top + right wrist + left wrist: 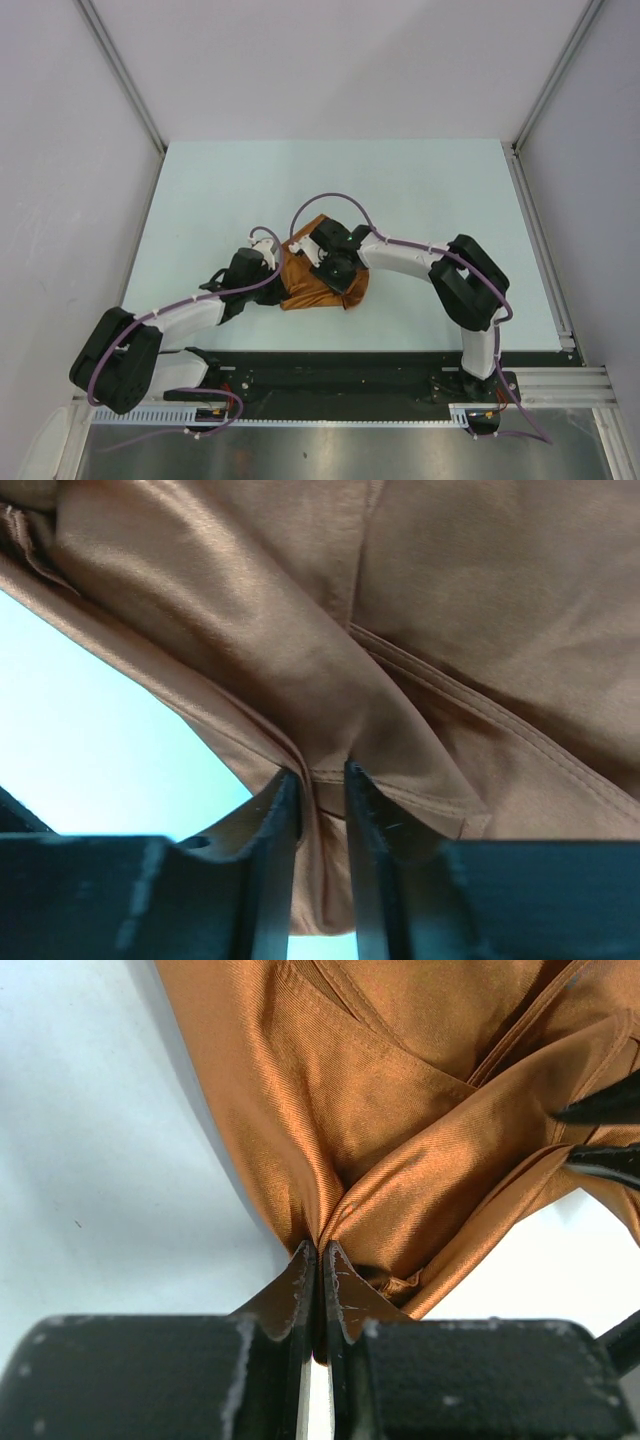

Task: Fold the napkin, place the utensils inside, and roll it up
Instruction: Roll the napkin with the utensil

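The rust-orange napkin (312,290) lies bunched in a small crumpled heap near the middle of the table, between both arms. In the left wrist view my left gripper (320,1246) is shut on a gathered fold of the napkin (400,1110), its tips pressed together on the cloth. My right gripper (322,771) stands slightly parted, with a fold of the napkin (450,630) lying loosely in the gap. From above, the left gripper (281,274) meets the heap's left side and the right gripper (343,283) sits over its right side. The utensils are hidden.
The pale green table (420,190) is walled by white panels on three sides. An aluminium rail (541,250) runs along its right edge. A black base plate (330,370) holding both arm bases lines the near edge.
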### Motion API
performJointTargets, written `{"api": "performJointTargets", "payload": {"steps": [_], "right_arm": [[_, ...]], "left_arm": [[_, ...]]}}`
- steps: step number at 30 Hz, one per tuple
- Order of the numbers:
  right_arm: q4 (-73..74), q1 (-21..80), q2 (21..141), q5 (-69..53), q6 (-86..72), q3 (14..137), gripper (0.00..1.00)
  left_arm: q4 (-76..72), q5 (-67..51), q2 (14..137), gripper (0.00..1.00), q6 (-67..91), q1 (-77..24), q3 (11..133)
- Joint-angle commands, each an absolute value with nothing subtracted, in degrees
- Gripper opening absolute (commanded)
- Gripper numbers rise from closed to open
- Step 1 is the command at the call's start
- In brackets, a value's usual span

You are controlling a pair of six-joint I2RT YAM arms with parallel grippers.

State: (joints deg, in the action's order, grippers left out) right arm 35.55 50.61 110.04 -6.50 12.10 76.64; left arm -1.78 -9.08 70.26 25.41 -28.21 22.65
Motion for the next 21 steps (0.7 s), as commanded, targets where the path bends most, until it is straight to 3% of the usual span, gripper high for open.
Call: {"api": "performJointTargets", "payload": {"steps": [1, 13, 21], "right_arm": [[36.56, 49.31, 104.34, -3.69, 10.9, 77.17, 0.31], [38.76, 49.39, 97.04, 3.08, 6.95, 72.51, 0.38], [38.49, 54.14, 87.2, 2.55, 3.87, 68.73, 0.53]], "left_arm": [[-1.49, -9.84, 70.93, 0.08, 24.79, -28.48, 24.52], [-1.49, -10.11, 71.1, 0.09, 24.87, -28.48, 24.78], [-1.49, -10.37, 71.28, 0.09, 24.87, -28.48, 24.96]]}}
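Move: The near right end of the napkin lies close beside the right hand, roughly 3 cm to its right, 2 cm back and a couple of centimetres below. The near left corner, in the left fingers, is about 13 cm to its left and 1 cm back, while the far point sits some 16 cm ahead and 5 cm left. From the left hand, that near right end is about 15 cm to the right and 1 cm back. The folded napkin edge comes free of the right fingers, which go on opening to about half as the hand climbs some 6 cm off the cloth, tipping its fingers slightly forward. It drifts right about 3.5 cm, first easing forward, then back over the near right end. The left hand stays put, still pinching the near left corner. ##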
